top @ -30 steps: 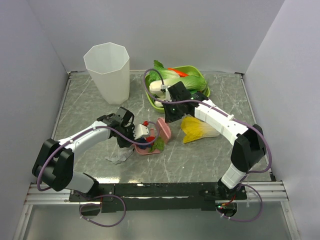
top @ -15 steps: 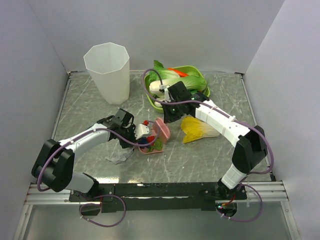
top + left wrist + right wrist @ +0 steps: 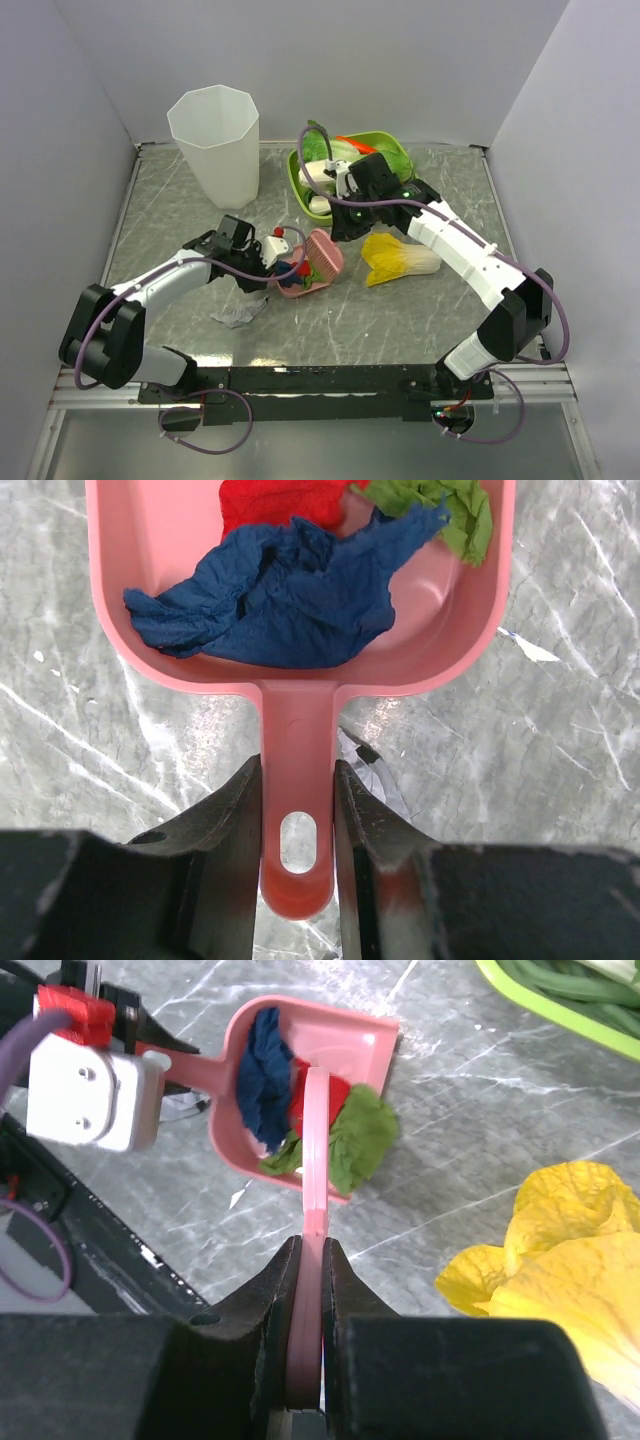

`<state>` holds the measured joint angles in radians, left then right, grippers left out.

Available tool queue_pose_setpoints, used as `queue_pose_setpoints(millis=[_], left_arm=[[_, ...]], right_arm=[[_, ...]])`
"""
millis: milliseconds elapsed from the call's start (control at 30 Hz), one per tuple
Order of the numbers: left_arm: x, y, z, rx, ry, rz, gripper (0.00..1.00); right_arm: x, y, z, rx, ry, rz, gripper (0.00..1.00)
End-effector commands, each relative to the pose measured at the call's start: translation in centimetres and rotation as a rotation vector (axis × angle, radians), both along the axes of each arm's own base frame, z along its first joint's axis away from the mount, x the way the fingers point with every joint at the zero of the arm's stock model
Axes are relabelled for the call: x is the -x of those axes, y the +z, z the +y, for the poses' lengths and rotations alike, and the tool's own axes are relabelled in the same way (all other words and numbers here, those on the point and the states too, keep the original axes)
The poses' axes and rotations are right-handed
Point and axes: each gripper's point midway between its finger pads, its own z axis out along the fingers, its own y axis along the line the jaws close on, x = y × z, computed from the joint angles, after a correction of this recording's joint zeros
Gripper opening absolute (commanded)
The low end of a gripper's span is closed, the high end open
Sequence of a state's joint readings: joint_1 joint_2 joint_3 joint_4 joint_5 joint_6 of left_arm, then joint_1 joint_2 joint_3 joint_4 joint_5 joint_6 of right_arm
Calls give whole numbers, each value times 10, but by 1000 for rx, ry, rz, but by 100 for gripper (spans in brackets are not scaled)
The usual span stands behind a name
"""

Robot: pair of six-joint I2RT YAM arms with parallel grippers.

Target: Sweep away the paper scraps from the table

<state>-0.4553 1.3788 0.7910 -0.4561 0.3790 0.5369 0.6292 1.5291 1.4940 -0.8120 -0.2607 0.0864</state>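
My left gripper [image 3: 297, 790] is shut on the handle of a pink dustpan [image 3: 120, 580], which sits over the table [image 3: 450, 320]. In the pan lie paper scraps: a dark blue one [image 3: 290, 590], a red one [image 3: 280, 500] and a green one [image 3: 450, 505] at its lip. My right gripper [image 3: 310, 1250] is shut on a thin pink brush [image 3: 316, 1140], whose far end is held above the scraps at the pan's mouth. A white-grey scrap [image 3: 237, 316] lies on the table to the front left of the pan, near my left arm.
A tall white cup [image 3: 215, 130] stands at the back left. The green tray [image 3: 400, 150] with greens and a red chilli [image 3: 355, 143] is at the back, just behind my right wrist. A yellow toy cabbage [image 3: 400, 258] lies right of the dustpan.
My right wrist has risen, still gripping the brush. The left gripper and dustpan have shifted slightly toward the back.
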Motion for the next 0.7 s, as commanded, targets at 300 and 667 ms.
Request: queue_pose_setpoints(millis=[300, 667], left_arm=[[0, 54, -9, 166, -7, -125, 1], [-25, 139, -12, 228, 34, -290, 1]], right_arm=[[-35, 151, -42, -241, -64, -372, 0], [-62, 186, -142, -192, -440, -577, 0]])
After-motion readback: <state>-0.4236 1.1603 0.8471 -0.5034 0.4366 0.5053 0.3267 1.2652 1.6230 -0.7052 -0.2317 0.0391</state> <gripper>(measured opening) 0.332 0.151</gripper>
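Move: The white bin, next stop for the loaded dustpan, stands about 22 cm ahead of the left hand and 11 cm to its left, its middle some 8 cm higher; the grey scrap lies 9 cm back and 6 cm left, 5 cm down. From the right hand, the dustpan's tray is roughly 7 cm left, 4 cm back and 16 cm below, the vegetable basket 16 cm ahead, 3 cm right, and the yellow cabbage 13 cm right, 2 cm back, both 15 cm lower. Still pinching the dustpan's handle, the left hand raises it almost straight up by about 8 cm, tipping the tray's open side upward. The right hand keeps its grip on the brush and swings it up, to the right and a little forward, some 20 cm away from the dustpan, the fingers tilting up and the wrist turning clockwise. ##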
